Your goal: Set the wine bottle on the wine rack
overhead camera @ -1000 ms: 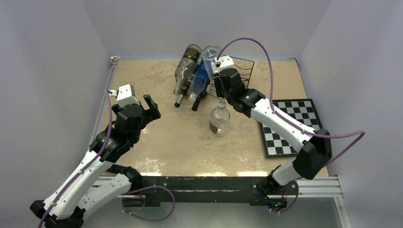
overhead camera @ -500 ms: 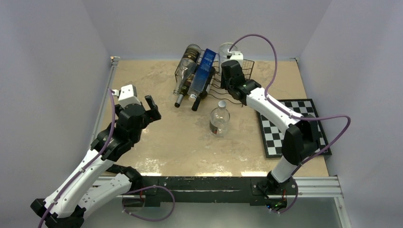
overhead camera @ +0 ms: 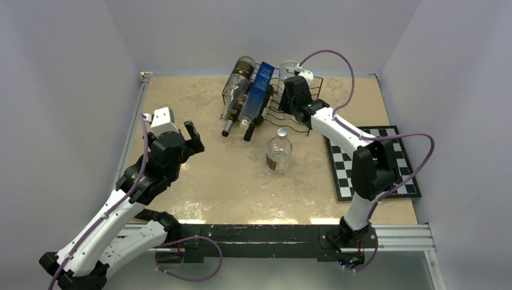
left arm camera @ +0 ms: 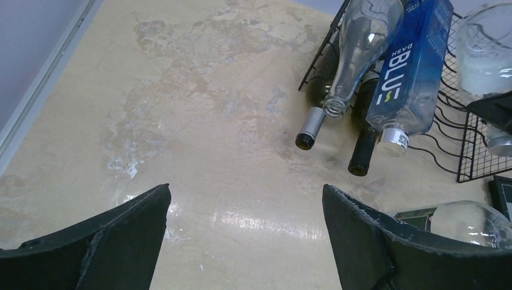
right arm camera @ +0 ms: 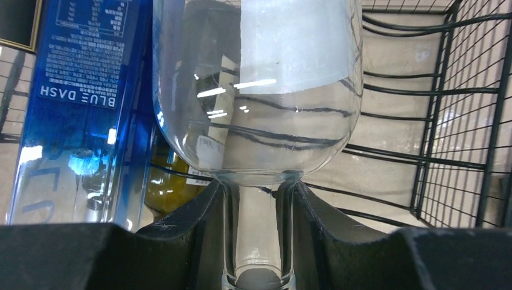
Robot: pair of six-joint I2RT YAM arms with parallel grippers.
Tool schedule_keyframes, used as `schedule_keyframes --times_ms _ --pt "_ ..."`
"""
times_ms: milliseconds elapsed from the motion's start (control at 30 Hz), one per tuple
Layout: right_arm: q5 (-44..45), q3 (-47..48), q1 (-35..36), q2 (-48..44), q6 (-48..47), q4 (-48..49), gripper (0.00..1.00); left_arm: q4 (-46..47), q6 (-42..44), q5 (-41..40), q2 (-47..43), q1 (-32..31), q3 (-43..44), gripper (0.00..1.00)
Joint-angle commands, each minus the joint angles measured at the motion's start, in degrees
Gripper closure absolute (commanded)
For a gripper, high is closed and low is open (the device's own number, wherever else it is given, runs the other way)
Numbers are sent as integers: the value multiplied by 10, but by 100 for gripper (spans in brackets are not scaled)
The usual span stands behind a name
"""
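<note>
My right gripper [right arm camera: 256, 241] is shut on the neck of a clear wine bottle [right arm camera: 259, 90]. The bottle's body points away from the gripper over the wavy wires of the black wine rack [right arm camera: 435, 121]. From above, the bottle's base [overhead camera: 285, 65] shows at the rack's back, right of the blue bottle, with the right wrist [overhead camera: 296, 96] over the rack [overhead camera: 311, 84]. The fingertips are hidden there. My left gripper [overhead camera: 192, 136] hangs open over the table's left side, nothing between its fingers [left arm camera: 121, 235].
A blue bottle [overhead camera: 258, 93] and a clear bottle [overhead camera: 236, 90] lie stacked over dark bottles on the rack's left side, necks pointing forward. Another clear bottle [overhead camera: 279, 151] stands upright on the table in front of the rack. A chessboard [overhead camera: 374, 157] lies at the right.
My right arm has carried the clear bottle from above the blue bottle rightward and back, down over the rack. The left arm has not moved.
</note>
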Motion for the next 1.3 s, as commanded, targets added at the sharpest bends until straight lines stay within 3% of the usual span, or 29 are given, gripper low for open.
schedule_keyframes --times_ms 0,367,400,500,600,700,800,1067,1267 --pt "9 52 -6 -3 23 176 100 28 31 -17 -11 4 -1 1" --pt "25 64 -7 40 45 164 100 22 24 -19 -2 4 -1 1" --pt "25 68 -7 41 45 157 97 22 24 -19 -1 4 -1 1" --pt "24 70 -7 40 38 148 65 23 27 -20 0 4 -1 1" --pt "29 69 -6 34 38 135 42 26 29 -20 1 4 -2 1" --pt "32 73 -6 24 36 107 32 28 27 -20 4 4 -2 1" --pt "33 84 -6 12 35 75 25 29 27 -19 4 4 -1 1" --pt "47 113 -5 -47 5 -56 20 39 31 -14 -3 4 -5 1" --pt "6 223 -6 -72 -107 -278 10 54 30 -7 -17 5 -17 1"
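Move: The free rack slot that the clear bottle, already held by its neck, is going into has its middle about 11 cm ahead of the right hand, straight in line and 2 cm lower. The blue bottle lies 8 cm ahead and 8 cm left; the green bottle underneath, 2 cm ahead, 6 cm left and 9 cm down. The standing bottle is some 19 cm back and 1 cm left. From the left hand the slot is about 33 cm ahead, 26 cm right, 11 cm lower. The clear bottle, gripped by the neck in the right hand, is eased forward, left and down by about 2 cm each into the slot beside the blue bottle, with a slight roll of the wrist, and held there briefly. The fingers then open wide and let go of the neck, and the hand lifts clear by some 12 cm, drawing back and to the right as it rises. ##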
